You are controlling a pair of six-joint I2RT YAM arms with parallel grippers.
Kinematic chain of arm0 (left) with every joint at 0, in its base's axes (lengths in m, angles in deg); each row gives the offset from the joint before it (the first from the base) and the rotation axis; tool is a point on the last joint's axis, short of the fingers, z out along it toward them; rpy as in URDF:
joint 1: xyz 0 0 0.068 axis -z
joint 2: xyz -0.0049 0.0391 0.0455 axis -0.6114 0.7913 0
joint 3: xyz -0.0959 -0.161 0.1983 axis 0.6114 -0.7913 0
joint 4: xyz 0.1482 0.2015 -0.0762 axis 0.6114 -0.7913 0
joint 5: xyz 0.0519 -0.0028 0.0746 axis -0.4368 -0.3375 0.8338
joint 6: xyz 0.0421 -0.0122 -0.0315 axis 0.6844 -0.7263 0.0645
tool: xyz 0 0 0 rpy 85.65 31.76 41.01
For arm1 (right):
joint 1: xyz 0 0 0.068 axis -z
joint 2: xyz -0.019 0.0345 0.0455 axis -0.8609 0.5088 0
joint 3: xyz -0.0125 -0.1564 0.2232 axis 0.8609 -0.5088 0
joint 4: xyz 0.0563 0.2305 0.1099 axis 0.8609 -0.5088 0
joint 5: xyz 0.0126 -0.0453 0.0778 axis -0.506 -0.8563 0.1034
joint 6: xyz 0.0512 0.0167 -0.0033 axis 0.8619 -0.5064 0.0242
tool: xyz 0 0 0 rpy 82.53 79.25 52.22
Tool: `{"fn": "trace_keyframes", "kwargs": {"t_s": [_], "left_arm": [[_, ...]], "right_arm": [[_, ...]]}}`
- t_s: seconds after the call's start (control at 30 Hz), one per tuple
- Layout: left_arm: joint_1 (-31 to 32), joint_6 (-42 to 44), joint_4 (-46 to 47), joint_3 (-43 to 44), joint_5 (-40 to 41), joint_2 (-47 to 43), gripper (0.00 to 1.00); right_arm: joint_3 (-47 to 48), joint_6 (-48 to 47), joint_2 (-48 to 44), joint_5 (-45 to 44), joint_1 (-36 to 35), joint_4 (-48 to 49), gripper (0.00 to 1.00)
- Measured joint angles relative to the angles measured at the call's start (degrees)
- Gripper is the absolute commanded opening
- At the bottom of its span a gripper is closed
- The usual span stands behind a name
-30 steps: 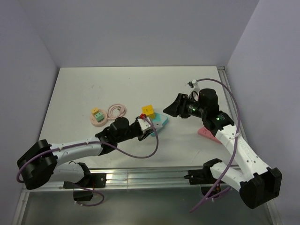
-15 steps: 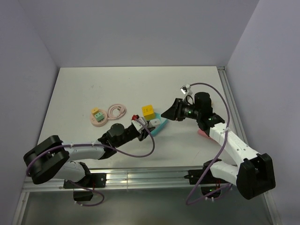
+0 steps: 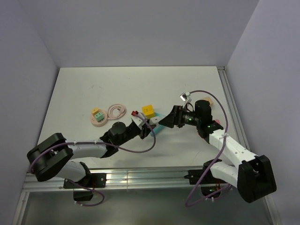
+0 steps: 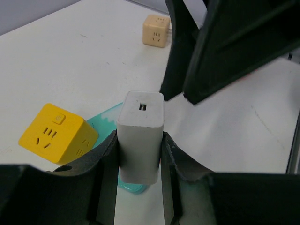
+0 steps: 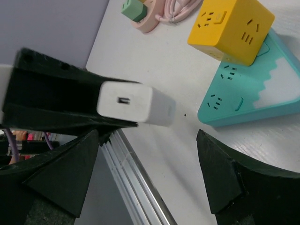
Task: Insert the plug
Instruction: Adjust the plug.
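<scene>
A small mint-green block lies on a pink disc (image 3: 97,121) at the left, far from both grippers; the right wrist view shows that block (image 5: 133,8) at its top edge. My left gripper (image 3: 146,127) is shut on the plug, a plain white block (image 4: 140,136), held over the near end of the teal socket strip (image 4: 101,125). My right gripper (image 5: 147,136) stands open just right of that white block (image 5: 136,104), fingers wide apart and holding nothing. In the top view the right gripper (image 3: 164,121) hovers over the teal strip (image 3: 159,125).
A yellow socket cube (image 3: 148,110) sits on the far end of the teal strip. A coiled pink cable (image 3: 116,110) lies beside the pink disc. A beige cube (image 4: 156,30) stands farther back, and a pink piece (image 3: 215,123) lies under the right arm.
My right gripper has swung left and down to the white block, and its jaws have spread wider. My left gripper has shifted slightly toward the far side of the table, still gripping the white block.
</scene>
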Motion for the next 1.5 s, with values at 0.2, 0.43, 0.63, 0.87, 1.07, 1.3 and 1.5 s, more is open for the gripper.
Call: {"fn": "trace_keyframes", "kwargs": {"t_s": [0.2,0.43,0.63,0.87,1.07,1.3,1.5], "left_arm": [[-1.5,-9.6,-9.3,3.3,1.3,-10.4,0.0],[-7.2,-21.4,-17.4,8.1,-4.7,-18.1,0.0],[-8.4,-27.8,-21.1,8.8,-11.5,-19.1,0.0],[-8.4,-30.9,-21.4,8.8,-16.0,-19.1,0.0],[-8.4,-32.2,-20.9,8.8,-18.5,-19.1,0.0],[-8.4,-33.4,-18.9,8.8,-20.5,-19.6,0.0],[-8.6,-33.9,-18.3,8.8,-21.7,-20.2,0.0]], "right_arm": [[-5.8,0.1,-5.1,0.9,0.0,7.2,0.81],[-9.9,2.2,-12.3,5.2,0.0,19.3,0.76],[-9.8,3.4,-15.3,7.3,-0.3,25.7,0.77],[-7.3,3.7,-11.0,8.7,-1.8,27.5,0.77],[-5.2,3.6,-7.2,9.0,-3.3,28.6,0.72],[-3.0,1.8,-5.4,9.7,-7.1,27.9,0.49],[-2.8,2.1,-5.4,11.8,-8.0,29.1,0.09]]}}
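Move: The white plug, already held by the left hand, sits at that hand's fingertips, about 1 cm ahead and 2 cm to the right of its hand point, at the same height. From the open right hand the plug is some 6 cm to the left, level fore and aft, about 1 cm lower. The yellow cube lies roughly 11 cm ahead and 10 cm left of the right hand, 14 cm below; the teal power strip about 7 cm ahead, 4 cm left, 16 cm below. The white plug is carried up about 13 cm by the left hand, quickly at first, then eased back about 5 cm as the wrist turns some 35 degrees, swinging its fingers clockwise and keeping its grip. The right hand follows up and back with fingers open and its wrist tilting, then moves left onto the plug's free end and closes, pinching it from both sides. ##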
